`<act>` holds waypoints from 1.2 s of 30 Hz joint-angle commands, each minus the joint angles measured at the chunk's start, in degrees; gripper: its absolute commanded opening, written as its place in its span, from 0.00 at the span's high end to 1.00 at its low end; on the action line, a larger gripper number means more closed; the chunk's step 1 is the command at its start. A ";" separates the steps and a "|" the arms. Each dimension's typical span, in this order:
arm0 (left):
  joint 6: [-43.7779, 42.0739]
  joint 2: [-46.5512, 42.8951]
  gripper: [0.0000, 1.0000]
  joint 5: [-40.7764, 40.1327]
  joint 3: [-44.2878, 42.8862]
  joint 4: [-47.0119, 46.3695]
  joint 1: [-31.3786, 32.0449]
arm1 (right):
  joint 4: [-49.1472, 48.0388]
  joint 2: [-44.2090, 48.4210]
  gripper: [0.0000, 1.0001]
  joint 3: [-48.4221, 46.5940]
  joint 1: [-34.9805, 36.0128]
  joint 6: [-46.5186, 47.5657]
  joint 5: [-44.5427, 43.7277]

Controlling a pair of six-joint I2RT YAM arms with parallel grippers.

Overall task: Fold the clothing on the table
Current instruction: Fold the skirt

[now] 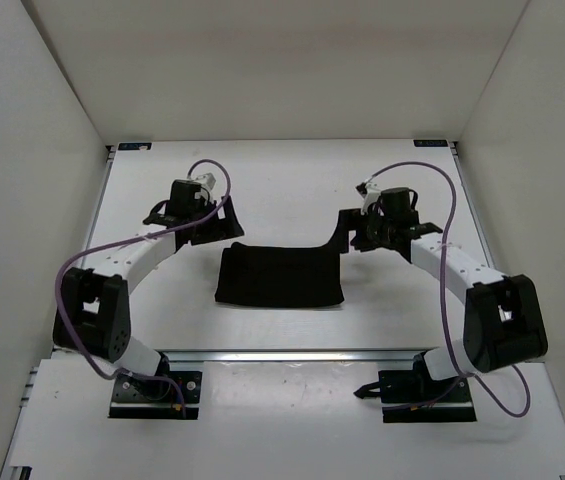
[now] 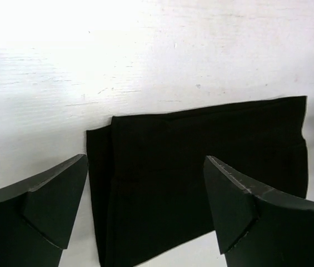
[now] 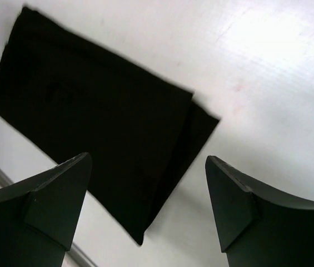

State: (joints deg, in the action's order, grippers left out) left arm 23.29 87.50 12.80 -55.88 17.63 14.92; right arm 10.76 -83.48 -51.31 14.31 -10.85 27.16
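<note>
The clothing [image 1: 280, 275] is a black garment lying flat as a folded rectangle in the middle of the white table [image 1: 282, 180]. My left gripper [image 1: 220, 222] hovers over its far left corner, open and holding nothing. In the left wrist view the clothing [image 2: 201, 167] lies below and between the spread fingers [image 2: 51, 206], with a folded edge along its left side. My right gripper [image 1: 349, 232] hangs over the far right corner, also open and empty. Seen from the right wrist, the clothing [image 3: 101, 128] rests on the table [image 3: 268, 83] beneath that gripper [image 3: 145, 206].
White walls close in the table on the left, back and right. A metal rail [image 1: 292, 355] runs along the near edge, with the two arm bases [image 1: 157, 393] [image 1: 427, 395] bolted in front of it. Purple cables loop over both arms.
</note>
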 commanded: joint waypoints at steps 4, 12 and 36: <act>-3.60 -9.27 0.34 -4.80 3.57 6.45 2.66 | 0.76 5.08 0.19 9.37 3.36 -2.15 -2.63; 0.53 -11.39 0.93 -5.76 11.13 4.26 8.02 | -1.19 1.05 0.20 11.06 4.68 -4.35 -6.32; 1.85 -3.93 1.00 -11.57 16.94 -0.40 8.46 | 3.99 -11.88 1.00 2.71 9.78 -4.97 -16.52</act>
State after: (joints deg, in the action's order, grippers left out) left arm 24.23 82.11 1.37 -38.74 19.18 22.94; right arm 11.05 -93.78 -48.03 23.44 -17.02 14.59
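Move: The skirt lies flat and folded between the hands. Its middle is about 9 cm back, 11 cm right and 9 cm below the left hand; the left side edge is also 9 cm back, but some 2 cm to that hand's left. From the right hand the middle is roughly 7 cm back, 13 cm left and 11 cm below, while the right side edge lies about 7 cm straight back, at the same depth below. Nothing else is near. Both hands end with shut fingertips on the skirt: the left's on its left edge, the right's pinching cloth by the right edge. The left draws back about 10 cm, rising slightly before sinking, and shuts before it gets down. The right drops some 9 cm while drawing back, then creeps forward, closing late over the cloth and steepening about 15 degrees. ##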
